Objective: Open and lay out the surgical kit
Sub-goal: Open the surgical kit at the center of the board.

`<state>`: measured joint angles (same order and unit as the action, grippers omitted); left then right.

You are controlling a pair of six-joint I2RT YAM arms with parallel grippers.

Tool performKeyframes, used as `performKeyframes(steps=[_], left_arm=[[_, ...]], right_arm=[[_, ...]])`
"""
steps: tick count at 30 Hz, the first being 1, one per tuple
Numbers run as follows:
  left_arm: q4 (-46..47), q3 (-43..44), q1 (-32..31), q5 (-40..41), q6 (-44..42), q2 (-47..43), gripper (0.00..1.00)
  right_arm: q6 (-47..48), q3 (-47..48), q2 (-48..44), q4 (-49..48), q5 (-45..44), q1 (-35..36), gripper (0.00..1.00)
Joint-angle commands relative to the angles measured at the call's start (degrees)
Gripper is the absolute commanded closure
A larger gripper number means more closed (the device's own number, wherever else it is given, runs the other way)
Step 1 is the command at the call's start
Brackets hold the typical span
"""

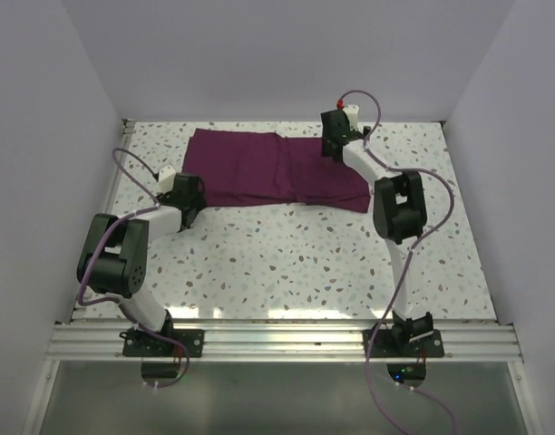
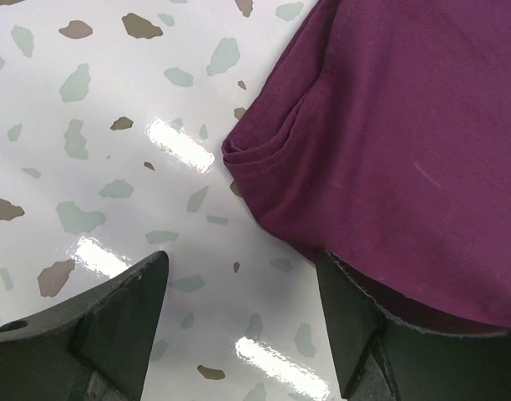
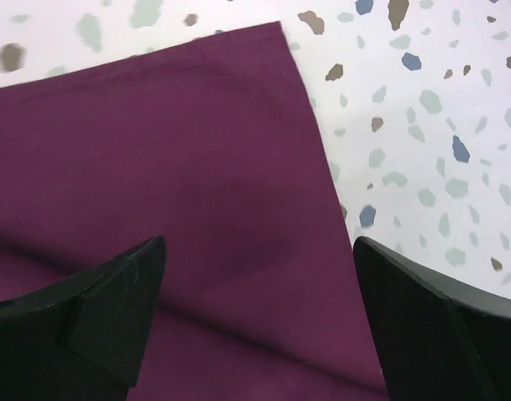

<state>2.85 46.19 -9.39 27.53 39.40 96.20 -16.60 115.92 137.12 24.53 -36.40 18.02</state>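
Observation:
The surgical kit is a folded maroon cloth wrap [image 1: 273, 169] lying flat at the back of the table. Its steel tray and instruments are hidden. My left gripper [image 1: 189, 214] is open, low at the wrap's near left corner; in the left wrist view [image 2: 243, 276] the folded corner of the wrap [image 2: 381, 142] lies just ahead, with one finger [image 2: 356, 326] against its edge. My right gripper [image 1: 334, 148] is open above the wrap's far right part; in the right wrist view [image 3: 260, 259] the wrap [image 3: 172, 184] fills the space between the fingers, with its right edge close to the right finger [image 3: 431, 326].
The speckled white tabletop [image 1: 287, 263] is walled at the left, back and right. An aluminium rail [image 1: 277, 343] with both arm bases runs along the near edge. Purple cables loop from each arm.

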Motion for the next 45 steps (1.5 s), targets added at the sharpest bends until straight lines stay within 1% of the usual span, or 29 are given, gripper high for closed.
performKeyframes(steps=[1, 3, 5, 8, 9, 12, 13, 14, 19, 27, 35, 37, 41, 45], left_arm=[[0.6, 1.9, -0.4, 2.1, 0.0, 0.6, 0.25], [0.7, 1.8, -0.4, 2.2, 0.1, 0.4, 0.25], [0.8, 1.4, -0.4, 2.4, 0.2, 0.0, 0.25], [1.3, 0.8, -0.5, 2.5, 0.2, -0.5, 0.24], [1.4, 0.7, -0.5, 2.6, 0.3, -0.6, 0.24], [1.5, 0.7, -0.5, 2.7, 0.3, -0.7, 0.25], [1.5, 0.6, -0.5, 2.6, 0.3, -0.7, 0.24], [1.4, 0.6, -0.5, 2.8, 0.3, -0.7, 0.25], [1.5, 0.7, -0.8, 3.1, 0.2, -0.7, 0.24], [1.5, 0.9, -1.3, 4.0, 0.2, -0.4, 0.25], [1.4, 1.0, -1.7, 4.6, 0.2, -0.3, 0.25], [1.4, 1.1, -1.7, 4.6, 0.3, -0.3, 0.25], [1.3, 1.1, -1.9, 4.8, 0.3, -0.3, 0.24], [1.1, 1.0, -2.0, 5.0, 0.3, -0.3, 0.25]], right_arm=[[-1.4, -5.0, -14.1, -4.5, 4.8, 3.3, 0.01], [-0.5, -8.3, -16.3, -3.3, 7.4, 6.1, 0.02], [-0.5, -11.2, -17.9, -2.0, 7.6, 8.9, 0.02], [-0.2, -14.7, -18.6, -1.2, 8.9, 11.6, 0.09], [-0.4, -15.5, -18.6, -1.1, 9.5, 12.1, 0.22], [-1.8, -18.5, -18.7, -0.9, 9.9, 13.3, 0.45], [-1.9, -19.7, -18.6, -0.5, 10.0, 13.5, 0.46], [-2.1, -20.2, -18.7, -0.4, 10.0, 14.1, 0.53], [-2.0, -22.3, -19.5, 0.5, 9.5, 16.3, 0.56], [-2.2, -23.2, -20.7, 1.7, 10.1, 19.2, 0.55], [-2.2, -22.2, -19.0, 2.4, 9.2, 20.7, 0.55], [-2.2, -22.3, -18.8, 2.5, 8.4, 20.7, 0.56], [-2.1, -22.1, -18.5, 2.9, 7.1, 20.7, 0.63], [-2.0, -21.5, -18.1, 3.1, 6.8, 20.8, 0.66]])
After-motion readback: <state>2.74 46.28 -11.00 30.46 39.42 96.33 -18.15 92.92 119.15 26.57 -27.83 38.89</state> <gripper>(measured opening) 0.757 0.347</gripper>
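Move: The drape's near hem, where the upper flap's seam meets it, lies roughly 16 cm back and 17 cm left of the right hand, about 3 cm below it. At much the same depth, the flap's far right corner is some 7 cm ahead and 4 cm right, its near right corner around 17 cm back and 3 cm right. From the left hand the seam end is about 32 cm right, 2 cm ahead and 1 cm lower. Towards the seam end at the drape's near hem the right hand swings left and back, about 17 cm and 15 cm, arching up over the flap and down again, turning some 25 degrees counter-clockwise. Its fingers narrow from wide open to under half, then, after a low level stretch leftward and back, close slightly more with the seam end between the tips; a grip can't be made out. ##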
